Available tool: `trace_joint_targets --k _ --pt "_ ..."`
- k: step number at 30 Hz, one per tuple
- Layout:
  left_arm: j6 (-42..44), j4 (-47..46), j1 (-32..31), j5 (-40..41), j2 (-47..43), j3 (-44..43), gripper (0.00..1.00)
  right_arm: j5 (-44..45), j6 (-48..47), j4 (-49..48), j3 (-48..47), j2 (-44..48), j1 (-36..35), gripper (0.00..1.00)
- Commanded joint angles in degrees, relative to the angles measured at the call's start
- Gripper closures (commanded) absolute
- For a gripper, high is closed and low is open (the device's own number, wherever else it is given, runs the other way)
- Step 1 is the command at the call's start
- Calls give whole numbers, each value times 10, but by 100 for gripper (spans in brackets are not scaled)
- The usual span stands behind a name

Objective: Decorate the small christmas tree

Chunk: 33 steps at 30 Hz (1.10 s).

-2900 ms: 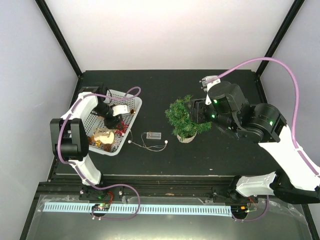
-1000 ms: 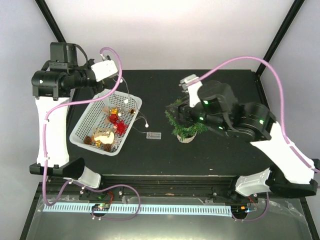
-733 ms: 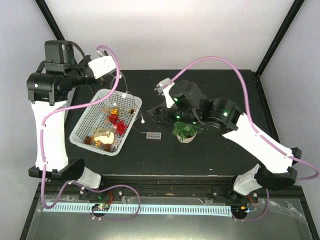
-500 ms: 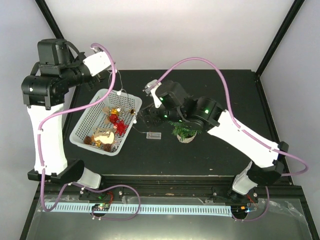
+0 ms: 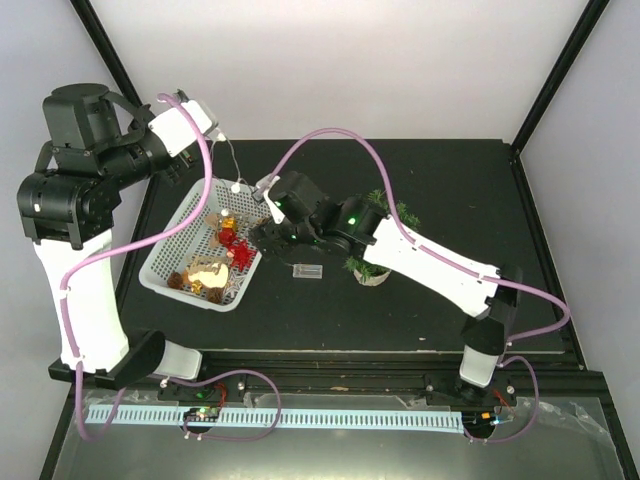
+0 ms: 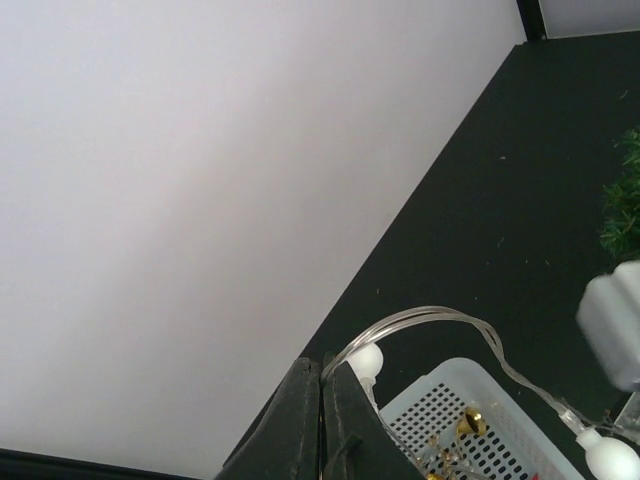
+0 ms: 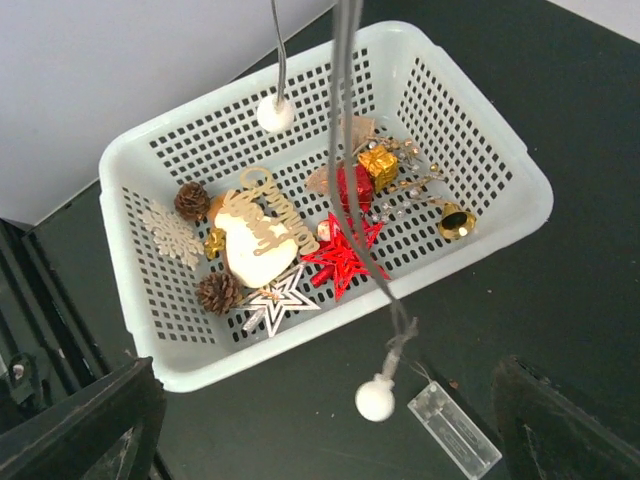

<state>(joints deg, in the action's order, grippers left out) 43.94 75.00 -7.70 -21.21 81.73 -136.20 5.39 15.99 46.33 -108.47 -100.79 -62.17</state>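
The small christmas tree (image 5: 378, 243) stands right of centre on the black table, partly hidden by my right arm; its tip shows in the left wrist view (image 6: 624, 198). My left gripper (image 5: 214, 131) is raised high above the white basket (image 5: 170, 240) and is shut (image 6: 322, 368) on the clear wire of a string of lights (image 6: 430, 318). White bulbs (image 5: 237, 186) dangle below it. My right gripper (image 5: 263, 234) is stretched left past the tree, wide open (image 7: 325, 400) over the basket's edge, with one bulb (image 7: 374, 399) hanging between its fingers, untouched.
The basket (image 7: 500, 160) holds a red star (image 7: 342, 258), a silver star, pine cones, a gold bell (image 7: 457, 221), a small gold gift and a snowflake. The lights' clear battery box (image 5: 307, 270) lies on the table between basket and tree (image 7: 452, 430).
My left gripper has lifted the string of lights higher and further left. My right arm has swung left from the tree to the basket's edge, and its jaws have opened wide.
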Motion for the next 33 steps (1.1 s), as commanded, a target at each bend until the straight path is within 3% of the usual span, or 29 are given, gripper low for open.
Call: trace_joint_targets --k 1,6,10,12,16,18,26,33 --pt "-28 -15 -3 -4 -20 -18 99 16 -19 -21 -37 -34 -2 10" --pt "-37 -19 -4 -11 -41 -19 98 21 -22 -21 -53 -73 8 12" --pt "-44 -18 -4 -16 -58 -19 98 21 -26 -29 -81 -102 16 21" --pt "-48 -16 -4 -18 -62 -17 98 25 -23 -25 -111 -121 23 34" --pt "-56 -15 -4 -15 -67 -4 98 22 -26 -12 -160 -131 28 85" --pt "-59 -23 -4 -13 -69 12 98 28 -23 12 -180 -124 29 98" --pt "-80 -46 -4 -35 -60 19 98 42 -14 40 -114 21 29 99" --pt "-96 -55 -11 -75 -37 27 99 26 -16 113 -125 96 29 99"
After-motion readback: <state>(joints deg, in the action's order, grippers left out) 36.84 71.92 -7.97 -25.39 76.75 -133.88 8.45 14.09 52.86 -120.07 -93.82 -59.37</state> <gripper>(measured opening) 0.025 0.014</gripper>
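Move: The string of lights hangs from the left hand. The part to be gripped, just above its last bulb, is about 6 cm ahead, 4 cm left and 3 cm below the right hand. From the left hand that part lies roughly 3 cm back, 9 cm right and 23 cm lower. From the right hand, the battery box lies about 8 cm right and 27 cm down, the basket's middle 5 cm ahead and 14 cm left, and the tree 21 cm right. The string of lights is met by the right hand's open fingers, which go some 6 cm forward and 4 cm left, dipping as far, and shut on it above the last bulb; the hand then climbs about 15 cm while swinging right and back, away from the basket. The left hand keeps its pinch on the far end, easing back 5 cm and slightly up, then a little forward again. ##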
